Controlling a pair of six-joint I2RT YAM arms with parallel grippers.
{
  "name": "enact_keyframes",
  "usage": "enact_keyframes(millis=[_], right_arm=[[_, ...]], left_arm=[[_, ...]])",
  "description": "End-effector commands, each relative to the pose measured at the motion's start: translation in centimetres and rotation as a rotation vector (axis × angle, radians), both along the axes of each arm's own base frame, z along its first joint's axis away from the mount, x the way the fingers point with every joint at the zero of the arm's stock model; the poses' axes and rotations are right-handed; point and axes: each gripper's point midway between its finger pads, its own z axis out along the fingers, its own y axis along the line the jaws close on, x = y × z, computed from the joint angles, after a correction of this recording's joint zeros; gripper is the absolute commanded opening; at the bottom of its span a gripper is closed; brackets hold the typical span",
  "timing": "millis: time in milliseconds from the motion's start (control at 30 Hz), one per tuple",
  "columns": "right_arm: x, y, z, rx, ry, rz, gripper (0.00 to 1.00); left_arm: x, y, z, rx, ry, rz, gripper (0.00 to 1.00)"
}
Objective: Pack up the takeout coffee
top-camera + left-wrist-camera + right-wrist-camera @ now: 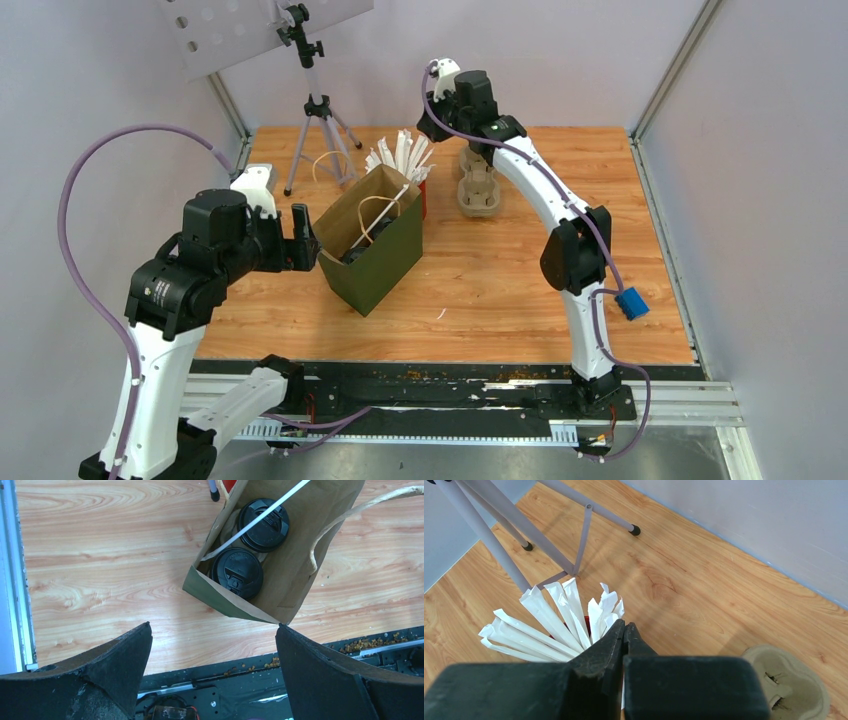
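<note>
Two takeout coffee cups stand inside the open green paper bag [295, 575]; only their black lids [236, 572] [263, 524] show. A white straw [260, 517] lies slanted across them. My left gripper [214, 626] is open and empty, just near of the bag's corner; from above it [300, 240] sits at the bag's [385, 255] left side. My right gripper [624, 625] is shut, its tips against the right of the white straws [551, 625] in the red cup [424, 195]. A white sliver shows in the slit between its fingers; I cannot tell if it is gripped.
The beige pulp cup tray [480, 185] lies right of the straw cup, its corner [791, 680] beside my right fingers. A tripod [320, 120] stands at the back left. A small white scrap [441, 313] lies on the wood in front of the bag.
</note>
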Motion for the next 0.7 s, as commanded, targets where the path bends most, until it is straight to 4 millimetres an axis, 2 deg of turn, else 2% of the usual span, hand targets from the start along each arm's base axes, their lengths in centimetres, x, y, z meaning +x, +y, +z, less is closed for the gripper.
enact_keyframes(millis=[0,133,233,267,667], right_arm=[[-0.8,-0.4,4.3,0.045,-0.063,0.01,0.0],[-0.7,-0.5,4.4,0.033,-0.076,0.009,0.0],[-0.5,-1.0,3.9,-0.008,-0.086,-0.004,0.17],[-0.5,-1.2,3.7,-0.028,-0.092,-0.006,0.19],[-0.8,-1.3,1.2,-0.077,-0.041,-0.002,0.23]], left_arm=[[0.3,-0.2,1.1,-0.02,-0.044,-0.006,1.0],[0.2,-0.1,1.2,-0.02,-0.046,-0.005,1.0],[0.1,-0.1,1.2,-0.021,-0.048,-0.006,1.0],[0.1,-0.1,1.2,-0.019,-0.046,-0.007,1.0],[-0.4,0.2,1.1,-0.019,-0.045,0.001,1.0]])
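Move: Just back and to the left of the shut right fingers stand the wrapped straws in their red cup, their bunch centred about 3 cm back, 5 cm left and roughly 8 cm below. The cup carrier lies some 4 cm ahead and 12 cm to the right, about 20 cm down; the paper bag stands about 27 cm back and 10 cm left, its middle some 10 cm lower. From the left hand the straws are about 31 cm ahead, 14 cm right and 15 cm below. Opening from shut to about a fifth of their range, the right fingers part beside the right-hand edge of the straw bunch while the hand sinks only about 1 cm, drifting slightly right. The wrist rolls some 5 degrees, left side dipping, and the hand then stays there; whether the tips touch a straw can't be seen. ##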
